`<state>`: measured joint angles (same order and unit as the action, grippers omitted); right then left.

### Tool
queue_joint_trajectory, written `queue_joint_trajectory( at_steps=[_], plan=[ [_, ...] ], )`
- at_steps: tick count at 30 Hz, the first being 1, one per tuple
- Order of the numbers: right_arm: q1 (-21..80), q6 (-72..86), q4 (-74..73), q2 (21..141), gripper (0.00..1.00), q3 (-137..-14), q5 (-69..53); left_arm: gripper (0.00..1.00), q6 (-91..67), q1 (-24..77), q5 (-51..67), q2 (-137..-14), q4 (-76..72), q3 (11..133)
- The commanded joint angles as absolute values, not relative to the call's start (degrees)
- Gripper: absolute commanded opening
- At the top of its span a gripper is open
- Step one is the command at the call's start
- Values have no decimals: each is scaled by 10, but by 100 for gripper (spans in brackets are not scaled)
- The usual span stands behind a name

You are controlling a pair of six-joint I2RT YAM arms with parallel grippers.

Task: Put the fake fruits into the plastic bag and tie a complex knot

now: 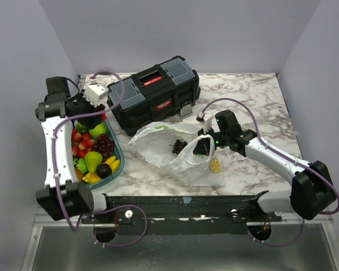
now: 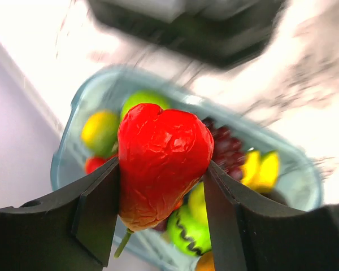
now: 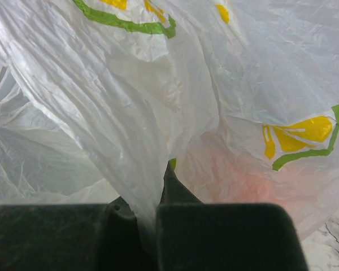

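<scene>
My left gripper [image 2: 161, 172] is shut on a wrinkled red fake fruit [image 2: 161, 152], one finger pressed to each side, above the teal tray [image 2: 296, 166]. The view behind it is blurred. Other fake fruits [image 1: 93, 151] lie in that tray: green, yellow, red ones and dark grapes [image 2: 226, 149]. From above, the left gripper [image 1: 97, 116] hangs over the tray's far end. The plastic bag [image 1: 166, 145] lies crumpled at the table's middle with a dark fruit [image 1: 179, 147] inside. My right gripper [image 1: 205, 142] is shut on a fold of the bag [image 3: 130, 113] at its right side.
A black toolbox [image 1: 155, 93] with grey-blue lids stands just behind the bag. The teal tray [image 1: 118, 148] sits at the table's left edge, next to the left arm. The bag carries yellow and green prints [image 3: 302, 132].
</scene>
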<state>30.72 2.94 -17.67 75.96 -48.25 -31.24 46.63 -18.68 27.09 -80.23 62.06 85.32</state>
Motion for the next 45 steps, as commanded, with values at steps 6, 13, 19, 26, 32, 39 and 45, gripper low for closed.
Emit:
queue_joint_trajectory(
  at_steps=[6, 13, 19, 26, 32, 39, 45],
  plan=[
    [305, 37, -171, 770, 1, -493, -341, 44, 365, 196, 368, -614, 554, 774],
    [305, 38, -170, 760, 1, -498, -365, 43, 404, 401, 224, -672, 458, 685],
    [305, 40, -171, 755, 1, -497, -390, 43, 459, 453, 143, -730, 298, 592],
    [305, 34, -175, 756, 1, -497, -396, 52, 505, 455, 59, -799, 67, 529],
    [300, 23, -185, 751, 1, -496, -392, 77, 536, 453, 79, -816, 5, 474],
    [299, 19, -191, 751, 1, -492, -393, 98, 437, 433, 146, -797, 116, 546],
    [296, 10, -189, 754, 1, -486, -381, 98, 365, 417, 281, -722, 341, 682]
  ],
)
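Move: The bag's open mouth lies about 34 cm to the right of the left hand, 4 cm back and 14 cm lower. Black grapes inside it are some 37 cm right, 5 cm back and 20 cm below. The toolbox's middle stands about 18 cm ahead of the hand, 24 cm right and 10 cm lower. From the right hand, still pinching the bag's rim, the mouth is some 15 cm left and level fore and aft, at about its height. Left hand swings the held red pepper some 33 cm right, turning clockwise, lowers and releases it into the bag. ##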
